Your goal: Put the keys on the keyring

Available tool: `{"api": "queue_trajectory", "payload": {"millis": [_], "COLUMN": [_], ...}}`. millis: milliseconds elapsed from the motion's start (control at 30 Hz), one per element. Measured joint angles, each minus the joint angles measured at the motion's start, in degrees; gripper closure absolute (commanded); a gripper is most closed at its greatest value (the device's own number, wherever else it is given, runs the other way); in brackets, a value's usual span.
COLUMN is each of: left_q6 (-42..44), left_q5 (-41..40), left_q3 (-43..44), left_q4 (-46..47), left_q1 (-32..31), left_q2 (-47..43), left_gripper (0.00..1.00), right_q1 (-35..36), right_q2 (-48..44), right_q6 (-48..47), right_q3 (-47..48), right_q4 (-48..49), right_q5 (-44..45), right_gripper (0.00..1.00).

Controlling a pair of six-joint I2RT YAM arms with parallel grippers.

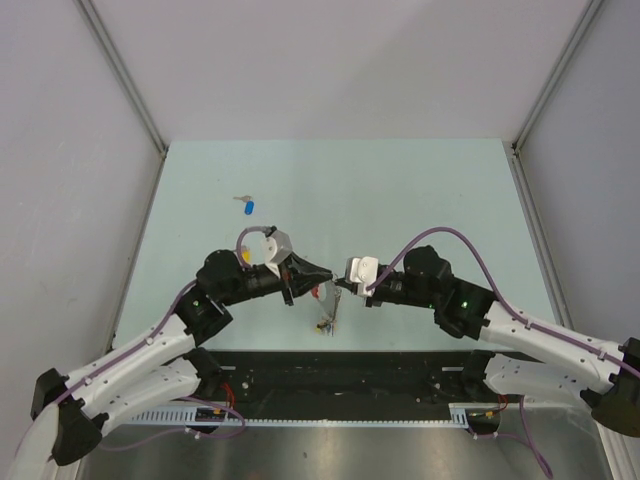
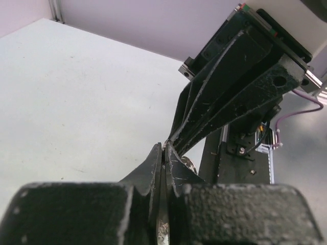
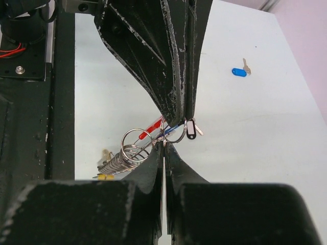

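The keyring (image 3: 176,137), silver wire with a red key tag, hangs above the table between both grippers, which meet tip to tip. My right gripper (image 3: 164,144) is shut on its wire from the right. My left gripper (image 3: 180,120) comes in from the left, shut on the same ring. A stack of small silver rings (image 3: 120,161) with a yellow-tagged key (image 3: 104,177) dangles from it. A loose blue-headed key (image 3: 238,72) (image 1: 248,206) lies on the table, far left of the grippers. In the left wrist view my left gripper (image 2: 164,147) is shut, and the ring is mostly hidden.
A small black-rimmed oval tag (image 3: 190,128) hangs on the ring beside the left fingertips. The pale green table (image 1: 420,190) stretches behind the grippers, with grey walls on three sides. A black base rail (image 1: 340,370) runs along the near edge under the arms.
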Motion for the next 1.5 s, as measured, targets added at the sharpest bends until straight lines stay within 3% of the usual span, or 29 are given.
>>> {"api": "queue_trajectory", "payload": {"millis": [133,400,600,1000,1233,1400,1500], "left_q6": [-0.59,2.43,5.77,7.45,8.41,8.74,8.61], "left_q5": [-1.44,-5.01,-6.69,-13.07,-20.7,-27.91,-32.72], "left_q3": [-0.5,0.85,4.02,5.14,5.16,5.16,5.16], "left_q4": [0.76,-5.01,-11.52,-19.19,-23.21,-26.84,-28.46], "left_q1": [-0.02,-0.02,0.04,0.09,0.31,0.42,0.46], "left_q2": [-0.74,-4.02,-3.19,-4.09,-10.6,-15.52,-17.99], "left_gripper": [0.68,0.4,0.25,0.17,0.11,0.0,0.0], "right_q1": [0.26,0.44,-0.42,-7.39,-15.08,-22.1,-25.94], "right_q2": [-0.5,-0.66,0.22,4.68,18.49,30.18,34.56], "right_q6": [0.0,-0.33,-0.48,0.09,1.88,3.87,5.14], "right_q3": [-0.17,-0.35,0.09,3.28,11.87,22.38,26.62], "right_q4": [0.26,-1.31,-3.02,-3.67,0.52,5.62,8.87], "right_q5": [0.15,0.17,0.17,-3.45,-5.88,-4.83,-3.89], "right_gripper": [1.0,1.0,1.0,1.0,1.0,1.0,1.0]}}
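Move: The keyring is pinched where both fingertips meet, its bunch hanging with its middle some 9 cm below them. From the left hand, the loose black-tag key lies on the table about 15 cm ahead, 7 cm left and 22 cm down. The yellow-tag key lies about 14 cm left of that one and 3 cm farther out. From the right hand, the black-tag key is roughly 15 cm ahead and 8 cm left. Open the left gripper wide to let go of the ring, and draw it off to the left about 11 cm, slightly forward, swinging it some 30 degrees counter-clockwise. Keep the right fingers shut on the keyring: let that hand sink a touch, then sweep it fast about 24 cm forward, past the black-tag key, turning clockwise. ##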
